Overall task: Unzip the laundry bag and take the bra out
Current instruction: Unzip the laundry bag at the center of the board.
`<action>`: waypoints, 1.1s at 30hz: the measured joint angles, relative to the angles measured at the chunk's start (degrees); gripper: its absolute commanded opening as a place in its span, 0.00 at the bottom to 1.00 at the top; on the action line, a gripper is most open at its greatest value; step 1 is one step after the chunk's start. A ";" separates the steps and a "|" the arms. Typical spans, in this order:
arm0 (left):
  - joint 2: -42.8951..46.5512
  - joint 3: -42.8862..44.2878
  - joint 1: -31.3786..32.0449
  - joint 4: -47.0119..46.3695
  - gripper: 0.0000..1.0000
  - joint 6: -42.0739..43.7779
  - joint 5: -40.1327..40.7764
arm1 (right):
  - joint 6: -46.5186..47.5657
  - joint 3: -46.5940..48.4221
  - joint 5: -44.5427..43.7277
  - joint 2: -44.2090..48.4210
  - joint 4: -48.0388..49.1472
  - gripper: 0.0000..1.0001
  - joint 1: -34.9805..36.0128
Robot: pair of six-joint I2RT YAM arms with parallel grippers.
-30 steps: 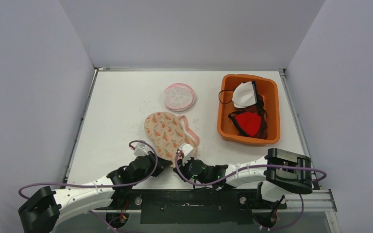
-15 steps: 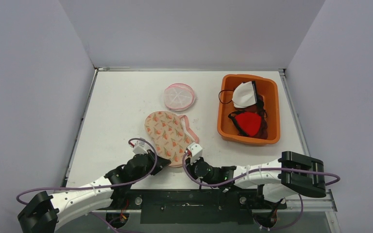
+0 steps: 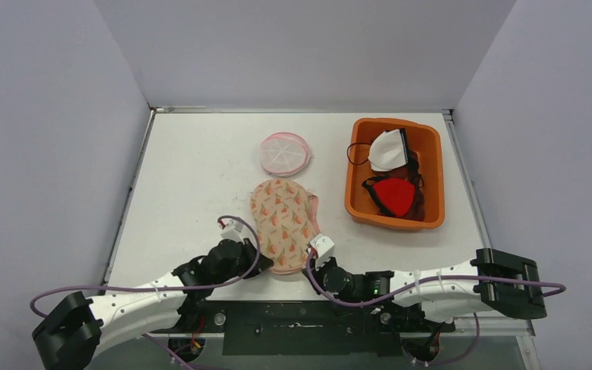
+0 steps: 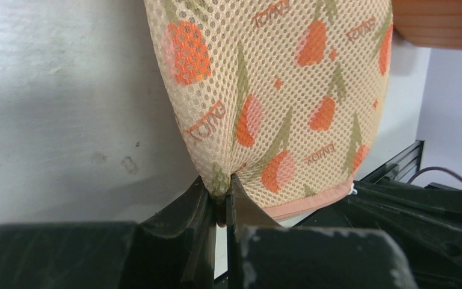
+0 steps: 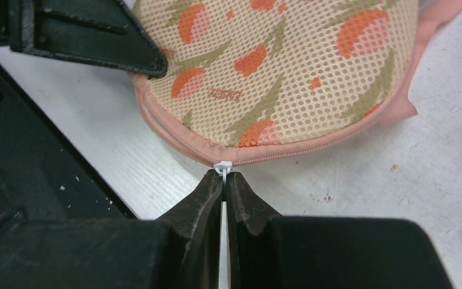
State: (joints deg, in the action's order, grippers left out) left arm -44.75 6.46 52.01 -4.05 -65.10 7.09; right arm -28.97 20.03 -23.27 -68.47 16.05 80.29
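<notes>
The laundry bag [image 3: 281,220] is a cream mesh pouch with orange and green prints and a pink zip seam, lying near the table's front edge. My left gripper [image 4: 222,183] is shut on a pinch of its mesh [image 4: 258,90] at the near left edge. My right gripper [image 5: 224,174] is shut on the white zipper pull [image 5: 223,166] at the pink seam [image 5: 313,144]. In the top view the left gripper [image 3: 253,258] and the right gripper [image 3: 310,266] flank the bag's near end. The bra inside the bag is hidden.
An orange bin [image 3: 430,166] at the right holds a white garment [image 3: 388,149] and a red one [image 3: 394,195]. A round pink mesh pouch [image 3: 284,153] lies behind the bag. The black rail of the arm bases [image 3: 308,320] runs along the near edge.
The bag has shifted right and turned more upright along the table. My right gripper has slid right along the near edge with the pull; the left has barely moved, holding the mesh.
</notes>
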 measured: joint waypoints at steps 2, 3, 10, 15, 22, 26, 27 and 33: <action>-2.89 2.16 -0.20 0.17 0.00 3.04 -0.94 | -0.02 -0.33 -0.52 1.33 -1.18 0.05 1.25; -4.61 3.58 -0.44 0.31 0.00 4.72 -1.40 | -0.04 -0.42 -0.87 1.92 -1.68 0.05 1.88; -20.31 15.93 -4.76 0.46 0.00 14.47 -5.57 | -0.61 -0.81 -3.43 3.10 -2.82 0.05 4.26; -30.01 22.64 -7.15 0.79 0.33 17.33 -8.94 | -0.87 -1.01 -5.51 0.37 -0.59 0.05 4.15; -26.08 21.20 -9.01 4.81 0.95 16.11 -5.95 | -0.17 1.90 -3.72 -8.07 3.06 0.05 3.58; -11.13 16.61 -9.05 10.84 0.97 12.85 -3.48 | 0.15 5.09 -0.46 -12.15 5.75 0.05 1.86; -7.30 15.67 -9.01 12.39 0.97 11.87 -3.04 | 0.33 5.75 0.31 -12.87 6.38 0.05 1.46; 12.66 8.11 -8.92 20.17 0.97 3.50 -2.21 | 1.73 10.29 5.77 -17.81 10.12 0.05 -0.37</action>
State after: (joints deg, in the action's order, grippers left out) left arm -32.10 14.57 43.09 16.12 -61.60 4.89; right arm -27.24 30.33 -17.50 -86.28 26.17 79.92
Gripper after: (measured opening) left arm 0.973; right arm 0.055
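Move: The laundry bag's middle lies some 11 cm ahead of the left hand, 4 cm to its right and about 2 cm lower; the left fingers already pinch its near-left edge. The zipper pull, already held by the right fingers, is about 10 cm to the left hand's right and 1 cm nearer. A round mesh pouch lies roughly 34 cm ahead of the left hand, 4 cm right. From the right hand, the bag's middle is about 12 cm ahead, 5 cm left; the orange bin, 30 ahead, 28 right. Forward and to the right, about 7 cm, the left hand swings its pinched edge around the zipper pull, turning slightly clockwise, then opens wide, lets go and draws off left, back and up. The right hand keeps its pinch on the pull, first easing back a little, then dips and carries the pull about 7 cm left. ##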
